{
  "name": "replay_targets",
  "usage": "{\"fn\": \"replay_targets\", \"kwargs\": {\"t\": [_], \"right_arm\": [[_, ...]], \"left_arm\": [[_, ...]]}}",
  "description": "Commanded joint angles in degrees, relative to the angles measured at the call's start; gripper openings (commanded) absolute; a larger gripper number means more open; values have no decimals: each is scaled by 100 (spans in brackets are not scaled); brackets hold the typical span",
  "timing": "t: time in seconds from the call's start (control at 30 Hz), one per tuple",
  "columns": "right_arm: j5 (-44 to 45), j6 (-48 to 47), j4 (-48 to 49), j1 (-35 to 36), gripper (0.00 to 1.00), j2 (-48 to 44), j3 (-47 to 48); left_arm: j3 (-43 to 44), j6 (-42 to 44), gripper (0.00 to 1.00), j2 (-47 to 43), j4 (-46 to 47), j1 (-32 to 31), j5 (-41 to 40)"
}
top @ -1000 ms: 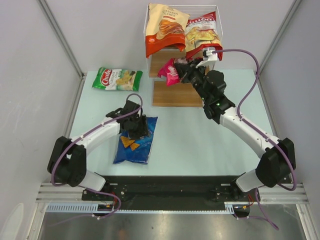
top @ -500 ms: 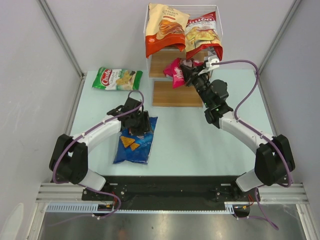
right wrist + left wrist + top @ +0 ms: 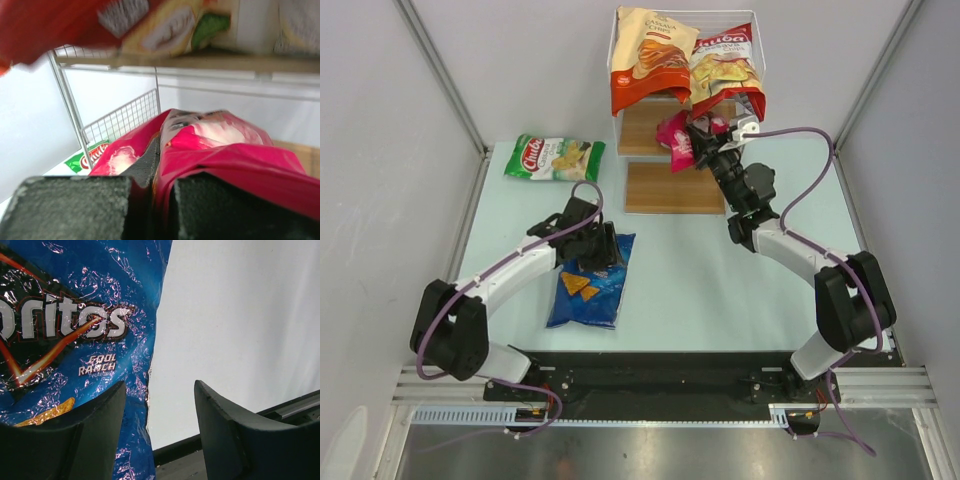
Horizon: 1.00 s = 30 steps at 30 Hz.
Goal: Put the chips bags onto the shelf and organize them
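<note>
The shelf (image 3: 670, 190) stands at the back centre, with an orange-and-cream chips bag (image 3: 645, 55) and a red Chuba bag (image 3: 725, 65) on its top tier. My right gripper (image 3: 702, 140) is shut on a pink bag (image 3: 675, 140) (image 3: 225, 145), holding it over the middle tier just under the top board (image 3: 200, 60). A blue Doritos bag (image 3: 590, 285) (image 3: 75, 340) lies flat on the table. My left gripper (image 3: 600, 250) (image 3: 160, 425) hangs open over its upper end, the bag's right edge between the fingers. A green Chuba bag (image 3: 555, 157) lies at the back left.
The shelf's white wire side panel (image 3: 115, 120) stands left of the pink bag, and the green bag (image 3: 87, 160) shows through it. Grey walls close in the table on the left, right and back. A black rail runs along the near edge (image 3: 650, 375).
The right gripper has carried the pink bag slightly right and down, still under the shelf's top tier. The left gripper has stayed open over the Doritos bag, shifting only slightly.
</note>
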Motion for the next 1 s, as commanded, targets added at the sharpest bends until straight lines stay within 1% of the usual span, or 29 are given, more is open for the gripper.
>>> {"fn": "replay_targets", "kwargs": {"t": [0.0, 0.13, 0.17, 0.23, 0.27, 0.33, 0.37, 0.5, 0.53, 0.63, 0.77, 0.83, 0.97], "right_arm": [[579, -23, 632, 230, 0, 17, -334], [1194, 241, 545, 423, 0, 26, -651], [1648, 267, 509, 502, 0, 34, -704], [1976, 171, 492, 687, 0, 43, -757], [2317, 162, 500, 714, 0, 104, -774], [2626, 267, 605, 705, 0, 227, -775], [2715, 363, 762, 670, 0, 341, -766], [3084, 1293, 1054, 459, 0, 535, -766], [3381, 1383, 1080, 441, 0, 561, -766], [3577, 1602, 1141, 433, 0, 605, -757], [3507, 1875, 1283, 240, 0, 728, -591], [3646, 1884, 1274, 239, 0, 746, -485], [3814, 2208, 1300, 248, 0, 816, -309]], "left_arm": [[-40, -58, 62, -290, 51, 37, 133], [-136, -128, 62, -492, 24, 37, 115], [-171, -163, 62, -527, -11, 37, 115], [-198, -190, 62, -641, -46, 37, 124], [-216, -198, 62, -685, -72, 46, 115], [-225, -198, 62, -773, -125, 37, 107], [-216, -190, 62, -799, -186, 46, 72], [-137, -102, 62, -896, -362, 37, -25], [-119, -102, 62, -931, -397, 37, -25], [-102, -93, 62, -966, -441, 37, -8], [-128, -84, 62, -984, -407, 37, 19], [-137, -93, 62, -967, -407, 37, 19], [-145, -93, 62, -949, -398, 37, 27]]}}
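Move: The right hand, pinching the red Real chips bag, is just in front of the shelf unit; the middle board's centre lies about 12 cm ahead, 2 cm to the left and 13 cm below. On the top shelf, the cassava bag sits roughly 8 cm ahead, 11 cm left and 13 cm up, and the red Chuba bag 8 cm ahead, 5 cm right and equally high. From the left hand, the middle board is some 28 cm ahead, 19 cm right and 13 cm up. Keeping the red Real bag pinched in shut fingers, the right hand first sinks about 5 cm in front of the middle bay, then swings some 6 cm to the right and about 4 cm forward with a last bit of sinking, rolling its left side up by 25–30 degrees and turning clockwise so that the fingers point more squarely into the bay. The left hand, empty and open above the Doritos bag, eases back and up a couple of centimetres each. ##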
